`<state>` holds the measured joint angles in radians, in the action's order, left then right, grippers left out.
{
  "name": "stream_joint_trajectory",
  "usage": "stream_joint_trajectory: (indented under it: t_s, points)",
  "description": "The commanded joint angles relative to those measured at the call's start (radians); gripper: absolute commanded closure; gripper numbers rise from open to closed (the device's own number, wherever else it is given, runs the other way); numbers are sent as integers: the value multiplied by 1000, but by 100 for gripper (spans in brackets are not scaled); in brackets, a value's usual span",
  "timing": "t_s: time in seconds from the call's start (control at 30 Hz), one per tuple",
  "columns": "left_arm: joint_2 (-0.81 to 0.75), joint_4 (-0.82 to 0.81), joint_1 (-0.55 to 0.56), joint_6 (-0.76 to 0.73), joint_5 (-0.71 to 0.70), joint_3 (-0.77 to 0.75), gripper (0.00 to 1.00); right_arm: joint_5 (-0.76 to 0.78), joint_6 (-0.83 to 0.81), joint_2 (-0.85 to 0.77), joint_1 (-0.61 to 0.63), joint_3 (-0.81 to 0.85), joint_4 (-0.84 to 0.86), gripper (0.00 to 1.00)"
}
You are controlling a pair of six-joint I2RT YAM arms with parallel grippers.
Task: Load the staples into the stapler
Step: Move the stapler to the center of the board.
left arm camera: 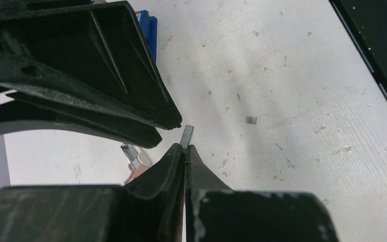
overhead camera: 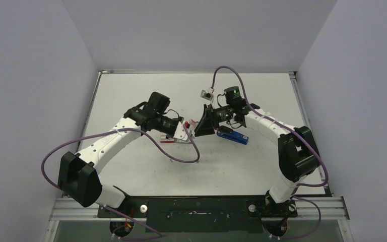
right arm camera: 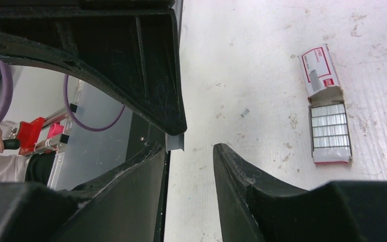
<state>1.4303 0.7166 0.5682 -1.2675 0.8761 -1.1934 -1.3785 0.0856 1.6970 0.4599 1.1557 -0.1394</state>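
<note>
My left gripper (left arm camera: 185, 147) is shut on a short silvery staple strip (left arm camera: 187, 134), whose end sticks out past the fingertips. Tip to tip with it, my right gripper (right arm camera: 191, 149) stands open, and the same strip (right arm camera: 175, 142) hangs just off its left finger (right arm camera: 156, 166). In the top view the two grippers (overhead camera: 185, 127) (overhead camera: 200, 126) meet above mid-table. The blue stapler (overhead camera: 233, 136) lies on the table just right of the right gripper; its blue edge (left arm camera: 150, 27) shows behind the right fingers. The red-and-white staple box (right arm camera: 327, 113) lies open, with staples in its tray.
A loose staple fragment (left arm camera: 252, 119) lies on the white table (overhead camera: 146, 166), and the same kind of scrap (right arm camera: 244, 112) shows in the right wrist view. The box (overhead camera: 169, 140) sits under the left gripper. Purple cables loop off both arms.
</note>
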Motion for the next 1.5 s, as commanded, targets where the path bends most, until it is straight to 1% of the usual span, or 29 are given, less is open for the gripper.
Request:
stream_joint_trajectory:
  t_s: [0.0, 0.07, 0.13, 0.23, 0.4, 0.53, 0.63, 0.7, 0.83, 1.0, 1.17, 1.33, 1.4, 1.47]
  points:
    - [-30, -110, -14, 151, 6, 16, 100, 27, -206, -44, -38, 80, -161, 58]
    - [-39, -153, -28, 206, 13, 31, 100, 46, -311, -39, -62, 115, -268, 59]
    - [-48, -219, -43, 316, 22, 53, 100, 82, -403, -34, -78, 139, -356, 59]
    - [-53, -318, -68, 466, 30, 79, 100, 152, -443, -43, -97, 125, -356, 58]
    - [-49, -483, -109, 752, 43, 118, 100, 343, -545, -42, -115, 106, -321, 57]
    - [-43, -576, -178, 984, 93, 147, 100, 474, -712, 48, -103, 176, -382, 52]
    - [-35, -588, -224, 1096, 112, 148, 100, 542, -843, 137, -97, 247, -435, 42]
    - [-25, -580, -251, 1157, 121, 141, 100, 587, -920, 191, -88, 279, -454, 38]
    - [0, -515, -286, 1230, 126, 107, 100, 656, -1027, 278, -55, 342, -480, 32]
    - [32, -450, -337, 1284, 130, 68, 100, 699, -1109, 359, -27, 403, -498, 30]
    - [40, -467, -393, 1326, 150, 78, 100, 708, -1148, 427, -16, 468, -525, 30]
    - [47, -465, -419, 1327, 158, 74, 100, 703, -1176, 498, -9, 541, -573, 30]
    - [49, -463, -426, 1330, 158, 71, 100, 696, -1183, 522, -3, 567, -596, 32]
    - [51, -459, -434, 1337, 154, 69, 100, 685, -1184, 539, 1, 581, -613, 36]
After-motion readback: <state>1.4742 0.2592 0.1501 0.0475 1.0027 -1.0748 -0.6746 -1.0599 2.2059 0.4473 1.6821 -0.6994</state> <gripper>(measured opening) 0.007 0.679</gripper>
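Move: The open pink stapler stands about 17 cm ahead of the right hand, straight out and some 18 cm below it. From that hand the staples box lies about 10 cm ahead and 7 cm left, and the blue stapler about 12 cm ahead and 15 cm right, both some 19 cm down. The left hand, already holding the staple strip, has the pink stapler about 17 cm ahead, straight out and 17 cm below. The pink stapler is what the right hand goes for: it swings forward about 16 cm, level at first, then drops some 17 cm, tipping its fingers down and opening them wider until they straddle the stapler's black end, without visible contact. The left hand, strip still pinched, draws aside forward and left, rolling strongly. ##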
